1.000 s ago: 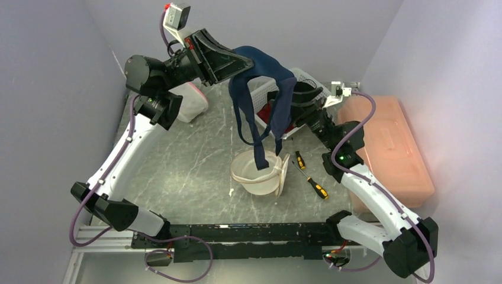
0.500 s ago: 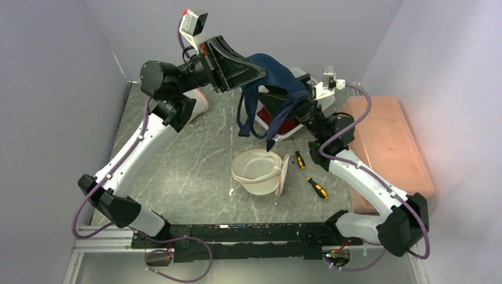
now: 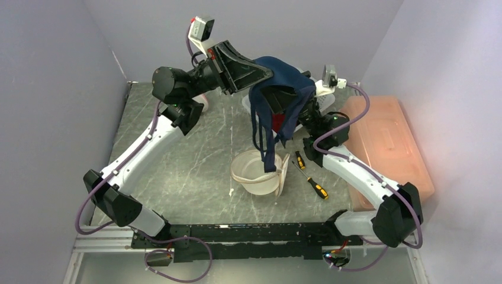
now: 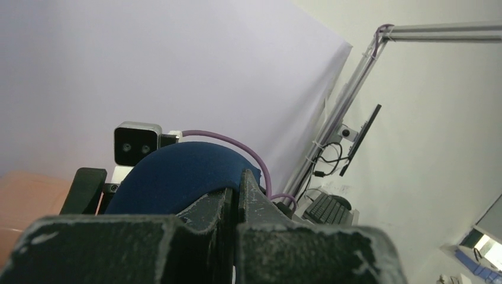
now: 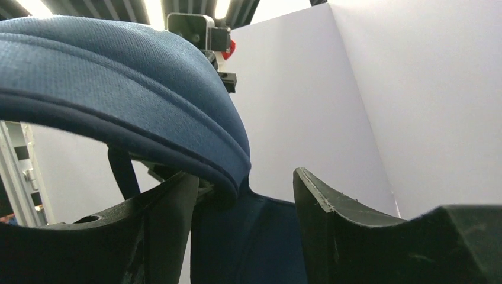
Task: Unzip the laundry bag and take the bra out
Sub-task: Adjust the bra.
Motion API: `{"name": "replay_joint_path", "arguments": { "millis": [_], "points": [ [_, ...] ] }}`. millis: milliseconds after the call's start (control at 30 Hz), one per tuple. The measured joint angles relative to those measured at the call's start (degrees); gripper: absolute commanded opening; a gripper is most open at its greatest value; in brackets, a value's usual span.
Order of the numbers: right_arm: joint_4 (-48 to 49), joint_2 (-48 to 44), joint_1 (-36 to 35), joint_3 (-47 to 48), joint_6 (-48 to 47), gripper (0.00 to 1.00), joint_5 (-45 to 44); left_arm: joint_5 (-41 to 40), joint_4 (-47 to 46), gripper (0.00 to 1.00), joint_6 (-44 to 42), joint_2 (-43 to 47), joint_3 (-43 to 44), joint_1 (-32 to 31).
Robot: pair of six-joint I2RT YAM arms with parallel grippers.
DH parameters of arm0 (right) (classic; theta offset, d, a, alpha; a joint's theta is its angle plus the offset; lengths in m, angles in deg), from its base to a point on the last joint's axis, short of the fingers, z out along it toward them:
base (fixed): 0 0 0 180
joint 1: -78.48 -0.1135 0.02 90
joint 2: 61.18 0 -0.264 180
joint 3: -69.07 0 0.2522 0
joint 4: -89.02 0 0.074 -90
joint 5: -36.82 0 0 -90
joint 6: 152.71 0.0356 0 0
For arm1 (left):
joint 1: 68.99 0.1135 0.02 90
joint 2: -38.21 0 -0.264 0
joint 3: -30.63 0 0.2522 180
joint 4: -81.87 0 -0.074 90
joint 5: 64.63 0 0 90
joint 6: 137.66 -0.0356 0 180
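The navy blue bra hangs high above the table, and my left gripper is shut on the edge of one cup. Its straps dangle over the open white mesh laundry bag, which lies on the table below. In the left wrist view my left gripper has its jaws pressed together on the fabric. My right gripper is raised under the bra. It stands open, with the bra's centre band between its fingers and a cup arching overhead.
Two yellow-and-black screwdrivers lie right of the bag. A closed orange plastic bin stands along the right wall. A white basket holding something red sits behind the bra. Grey walls close in on the left, back and right.
The left arm has carried the bra slightly rightward, and the straps still hang over the bag. The right gripper has risen under the bra, and its jaws have narrowed a little.
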Motion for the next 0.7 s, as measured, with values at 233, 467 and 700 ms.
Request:
{"name": "replay_joint_path", "arguments": {
  "millis": [233, 467, 700],
  "points": [
    [2.89, 2.38, 0.0, 0.0, 0.83, 0.28, -1.51, -5.35, -1.6, 0.03, 0.83, 0.0, -3.72, -0.24],
    [2.01, 2.43, 0.61, -0.02, 1.05, 0.0, -1.4, -10.01, -2.16, 0.22, 0.26, 0.48, -6.21, -0.26],
    [-19.63, -2.71, 6.25, 0.09, -3.78, 0.0, -2.78, -24.04, 5.57, 0.93, -7.17, 8.66, -17.97, 0.72]
  ]
}}
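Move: The navy bra hangs from the left hand's shut fingers, its middle roughly 12 cm below them, 3 cm ahead and 3 cm to the right. From the open right hand, the bra's middle lies about 2 cm left and 5 cm down, level fore and aft, and its edge reaches between the pads. Far below, some 45 cm under the right hand, the white basket stands about 25 cm ahead and 8 cm right, the laundry bag 1 cm ahead and 5 cm left. Almost in place, the right hand shuts its fingers on the bra's edge and pinches it; only then does the left hand open wide around its own part of the cloth. Both hands go forward and down towards the basket, about 7 cm forward and 5 cm down, mostly late and quickening, the right drifting slightly right and the left turning about 25 degrees counter-clockwise. ##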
